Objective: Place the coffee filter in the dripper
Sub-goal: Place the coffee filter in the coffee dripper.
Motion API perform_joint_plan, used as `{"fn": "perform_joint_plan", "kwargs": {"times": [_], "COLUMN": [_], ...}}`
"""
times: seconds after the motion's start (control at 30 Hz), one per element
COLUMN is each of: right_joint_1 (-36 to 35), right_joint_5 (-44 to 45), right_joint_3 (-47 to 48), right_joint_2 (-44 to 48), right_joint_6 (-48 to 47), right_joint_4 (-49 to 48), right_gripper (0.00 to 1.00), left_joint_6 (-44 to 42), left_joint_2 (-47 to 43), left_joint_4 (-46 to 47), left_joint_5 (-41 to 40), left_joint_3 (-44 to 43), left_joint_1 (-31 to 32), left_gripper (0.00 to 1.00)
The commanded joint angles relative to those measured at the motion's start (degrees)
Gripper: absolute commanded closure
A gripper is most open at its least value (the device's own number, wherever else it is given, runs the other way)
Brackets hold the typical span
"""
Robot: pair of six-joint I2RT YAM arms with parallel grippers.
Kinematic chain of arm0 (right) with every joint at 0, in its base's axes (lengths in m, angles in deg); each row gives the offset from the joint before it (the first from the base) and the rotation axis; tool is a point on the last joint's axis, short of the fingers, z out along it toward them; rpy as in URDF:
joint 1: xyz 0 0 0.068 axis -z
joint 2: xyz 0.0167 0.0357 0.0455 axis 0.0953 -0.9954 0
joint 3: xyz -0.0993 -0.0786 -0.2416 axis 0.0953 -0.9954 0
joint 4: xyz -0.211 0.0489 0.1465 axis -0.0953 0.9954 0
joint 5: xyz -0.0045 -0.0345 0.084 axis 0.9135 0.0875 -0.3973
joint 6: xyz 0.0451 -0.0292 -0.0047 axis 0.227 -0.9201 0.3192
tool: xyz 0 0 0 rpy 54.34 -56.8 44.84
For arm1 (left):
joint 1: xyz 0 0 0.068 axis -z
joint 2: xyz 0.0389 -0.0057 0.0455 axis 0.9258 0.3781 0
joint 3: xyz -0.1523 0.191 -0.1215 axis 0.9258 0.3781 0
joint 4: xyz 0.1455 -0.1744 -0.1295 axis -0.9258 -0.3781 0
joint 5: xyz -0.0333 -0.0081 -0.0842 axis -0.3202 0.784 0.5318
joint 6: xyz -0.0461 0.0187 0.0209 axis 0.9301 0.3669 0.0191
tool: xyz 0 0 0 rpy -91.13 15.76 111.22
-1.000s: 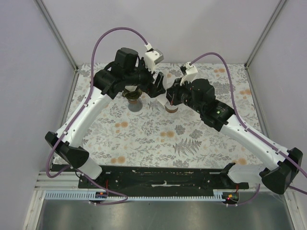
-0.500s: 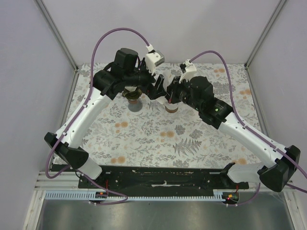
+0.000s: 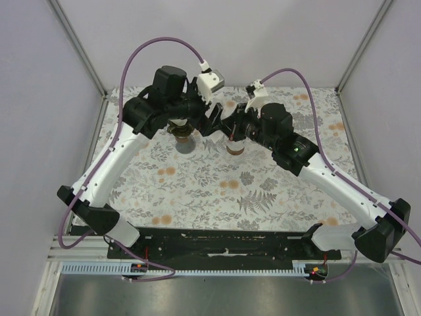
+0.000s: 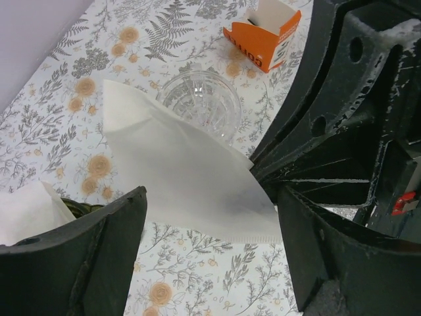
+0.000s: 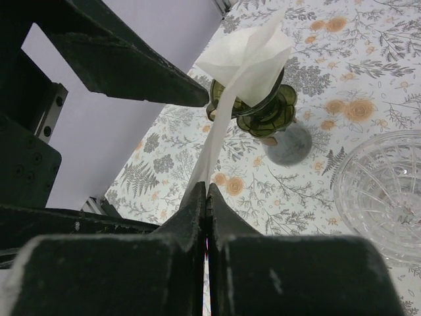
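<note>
My right gripper (image 5: 209, 191) is shut on the lower corner of a white paper coffee filter (image 4: 177, 164), which it holds up in the air, edge-on (image 5: 216, 148) in its own view. The dripper (image 4: 200, 102) is a clear ribbed glass cone; it stands on the floral cloth beyond the filter and shows at the right of the right wrist view (image 5: 381, 197). My left gripper (image 4: 210, 263) is open, its fingers apart on either side of the filter's lower edge without touching it. From above, both grippers (image 3: 216, 120) (image 3: 229, 129) meet over the dripper (image 3: 235, 147).
A green glass holder (image 5: 260, 112) on a grey foot, stuffed with white paper, stands left of the dripper (image 3: 181, 130). An open orange box (image 4: 263, 33) lies beyond the dripper. Grey walls close in the table on three sides.
The right gripper has carried the filter left and slightly back, closer to the left gripper. The left gripper has shifted a little and stays open.
</note>
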Motion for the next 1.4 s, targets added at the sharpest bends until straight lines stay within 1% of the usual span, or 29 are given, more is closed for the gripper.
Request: {"fn": "perform_joint_plan", "kwargs": {"times": [0.0, 0.07, 0.1, 0.17, 0.27, 0.37, 0.5, 0.63, 0.73, 0.8, 0.83, 0.9, 0.93, 0.97, 1.0, 1.1, 1.17, 1.2, 1.37], "right_joint_1": [0.1, 0.3, 0.2, 0.2, 0.2, -0.4, -1.8, -2.4, -2.4, -2.5, -2.5, -2.3, -2.3, -2.2, -2.0, -0.6, 0.6, 0.8, 0.8], "right_joint_5": [-1.7, -1.8, -1.4, -0.5, 1.7, 3.0, 3.0, 2.7, 3.2, 3.7, 3.9, 4.0, 5.7, 6.5, 7.5, 9.5, 8.3, 7.4, 2.9], "right_joint_3": [2.4, 2.4, 2.3, 1.8, 1.4, 1.7, 3.9, 5.0, 4.5, 4.3, 4.2, 3.8, 3.6, 3.3, 2.9, 1.0, -1.1, -1.4, 2.1], "right_joint_2": [0.0, 0.3, 0.3, 1.0, 1.7, 1.4, -0.2, -0.6, 0.1, 0.7, 0.8, 1.2, 1.2, 1.5, 1.6, 2.3, 2.5, 2.0, -1.9], "right_joint_6": [1.2, 1.2, 0.9, 0.3, -1.2, -2.8, -6.0, -8.1, -9.6, -10.4, -10.6, -11.0, -11.1, -11.1, -11.0, -9.1, -6.8, -6.4, -5.6], "right_joint_4": [-2.8, -2.7, -2.7, -2.3, -1.8, -1.6, -0.5, 0.3, 0.4, 0.3, 0.5, 0.5, 0.5, 0.4, 0.5, -0.2, -3.8, -5.2, -6.3], "right_gripper": [1.0, 1.0, 1.0, 1.0, 1.0, 1.0, 1.0, 1.0, 1.0, 1.0, 1.0, 1.0, 1.0, 1.0, 1.0, 1.0, 1.0, 1.0, 1.0], "left_joint_6": [2.1, 2.4, 2.4, 2.3, 1.9, 2.1, 3.0, 4.1, 5.9, 7.3, 7.9, 8.7, 8.8, 8.7, 8.7, 7.0, 4.9, 4.0, 3.3], "left_joint_2": [2.1, 2.5, 2.5, 2.0, 1.4, 1.4, 2.5, 3.6, 3.8, 3.7, 3.7, 3.4, 3.1, 2.7, 2.0, 0.0, -0.7, -0.9, -2.0], "left_joint_4": [4.0, 4.3, 4.3, 4.6, 5.0, 5.2, 5.4, 4.6, 4.6, 4.6, 4.6, 4.6, 4.6, 5.0, 5.6, 6.8, 7.5, 7.8, 8.2], "left_joint_5": [-7.8, -10.6, -12.3, -15.7, -18.2, -18.3, -15.7, -10.6, -6.2, -2.6, -0.9, 1.5, 1.7, 1.2, 0.1, -8.3, -13.6, -15.0, -13.8], "left_joint_3": [-0.8, -1.0, -0.8, -0.6, -0.2, 0.2, -0.2, -0.3, 0.2, 0.5, 0.5, 0.6, 0.7, 0.9, 1.3, 2.0, 2.4, 2.5, 3.1], "left_joint_1": [1.1, 1.4, 1.4, 1.4, 1.4, 1.4, 1.4, 1.3, -0.1, -1.7, -2.4, -3.3, -3.5, -3.6, -3.6, -3.6, -3.5, -3.5, -3.4], "left_gripper": [0.2, 0.29, 0.36, 0.45, 0.48, 0.53, 0.53, 0.44, 0.45, 0.54, 0.62, 0.83, 0.96, 0.98, 0.98, 0.98, 0.98, 0.98, 0.98]}}
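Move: Just ahead of the left hand, about 4 cm forward and 2 cm to its right at its own height, is the middle of the coffee filter, some 4 cm ahead and 3 cm left of the right hand and about 1 cm above it. From the right hand, the dripper lies roughly 12 cm forward, 18 cm left and 21 cm below; the ribbed glass is about 10 cm ahead, 2 cm right and 28 cm below. Reaching forward about 5 cm in all, the left hand half-closes its open fingers around the filter, dips a couple of centimetres and shuts them on the paper's edge, then draws forward and left, rising slightly, having turned some 15 degrees counter-clockwise. The right hand keeps its pinch and, late on, shifts about 2 cm forward and 2 cm right. ##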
